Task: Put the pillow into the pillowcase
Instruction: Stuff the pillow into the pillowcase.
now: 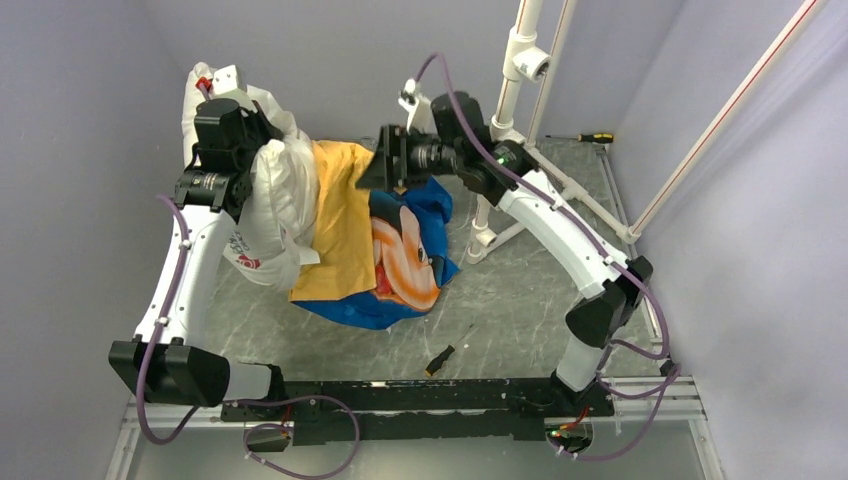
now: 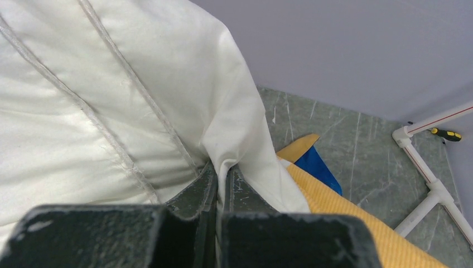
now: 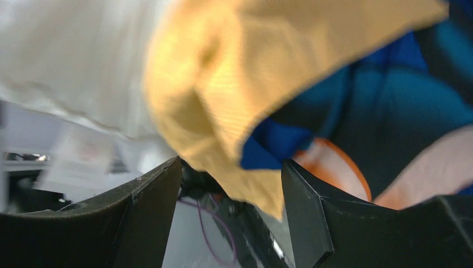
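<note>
The white pillow (image 1: 275, 195) stands bunched up at the left and fills the left half of the left wrist view (image 2: 111, 95). My left gripper (image 1: 262, 135) (image 2: 221, 173) is shut on a fold of its white cover. The pillowcase (image 1: 345, 235) lies against the pillow's right side, orange-yellow side up, with its blue cartoon print (image 1: 415, 255) spread on the table. My right gripper (image 1: 378, 168) (image 3: 231, 184) hovers over the case's far edge with its jaws open. A loose orange corner of the pillowcase (image 3: 223, 84) hangs beyond the empty fingers (image 3: 304, 195), touching neither pad.
A white pipe frame (image 1: 505, 185) stands just right of the right gripper. A screwdriver (image 1: 598, 137) lies at the far right by the wall. A small dark object (image 1: 440, 358) lies on the grey table (image 1: 520, 290) near the front rail. Walls close in on both sides.
</note>
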Robot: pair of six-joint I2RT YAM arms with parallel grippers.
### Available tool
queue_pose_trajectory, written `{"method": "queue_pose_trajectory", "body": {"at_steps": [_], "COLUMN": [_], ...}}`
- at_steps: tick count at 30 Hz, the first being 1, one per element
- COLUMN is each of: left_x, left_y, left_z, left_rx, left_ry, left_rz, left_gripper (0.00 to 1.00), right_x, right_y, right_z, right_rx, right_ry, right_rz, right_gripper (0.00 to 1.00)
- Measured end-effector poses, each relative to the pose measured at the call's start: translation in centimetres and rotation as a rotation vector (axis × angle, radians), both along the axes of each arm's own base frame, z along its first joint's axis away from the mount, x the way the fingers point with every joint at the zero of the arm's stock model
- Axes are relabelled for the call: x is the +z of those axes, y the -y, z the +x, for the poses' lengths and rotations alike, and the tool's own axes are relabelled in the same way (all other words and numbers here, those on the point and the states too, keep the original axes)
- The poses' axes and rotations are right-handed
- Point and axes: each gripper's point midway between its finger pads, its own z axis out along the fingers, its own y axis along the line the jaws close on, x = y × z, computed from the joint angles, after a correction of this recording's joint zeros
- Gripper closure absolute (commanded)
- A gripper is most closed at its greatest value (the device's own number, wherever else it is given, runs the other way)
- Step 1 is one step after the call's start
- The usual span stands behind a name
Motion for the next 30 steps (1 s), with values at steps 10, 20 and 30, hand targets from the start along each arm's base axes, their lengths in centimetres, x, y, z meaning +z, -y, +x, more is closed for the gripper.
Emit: {"method": "queue_pose_trajectory", "body": {"at_steps": [10, 20, 30], "left_x": [-0.4, -0.4, -0.1], "left_y": [0.0, 0.0, 0.0], "left_z": [0.1, 0.1, -0.1], "left_rx": [-0.005, -0.012, -0.019], "left_ry": [-0.011, -0.013, -0.001], "left_rz": [-0.002, -0.005, 0.001], "left_gripper": [1.0, 1.0, 1.0], "right_x": [-15.8, -9.4, -7.2], "right_y": [0.6, -4.1, -8.6], "right_z": [-5.1, -7.0, -5.6], "right_rx": [0.105, 0.289, 0.369], "right_ry": [-0.466, -0.465, -0.451], "right_rz": [-0.148, 0.126, 0.233], "right_gripper": [0.35, 0.41, 0.96]}}
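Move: The pillowcase's orange edge, beside the pillow, lies about 9 cm to the right hand's left, 6 cm back and 10 cm below. The white pillow, hanging from the left fingers, has its bulk roughly 20 cm left, 4 cm back and 6 cm below the right hand. The cartoon print lies about level with it, 2 cm left and some 35 cm below. From the left hand the orange edge is about 10 cm right, 15 cm back and 10 cm below. The pillowcase's orange edge is what the right hand goes for: with open fingers it plunges some 16 cm down, drawing back, then turns up again about 9 cm while sweeping left towards the pillow, the wrist rolling and swinging counter-clockwise. At the end the fingers shut on the orange cloth. The left hand stays put, still pinching the pillow. ##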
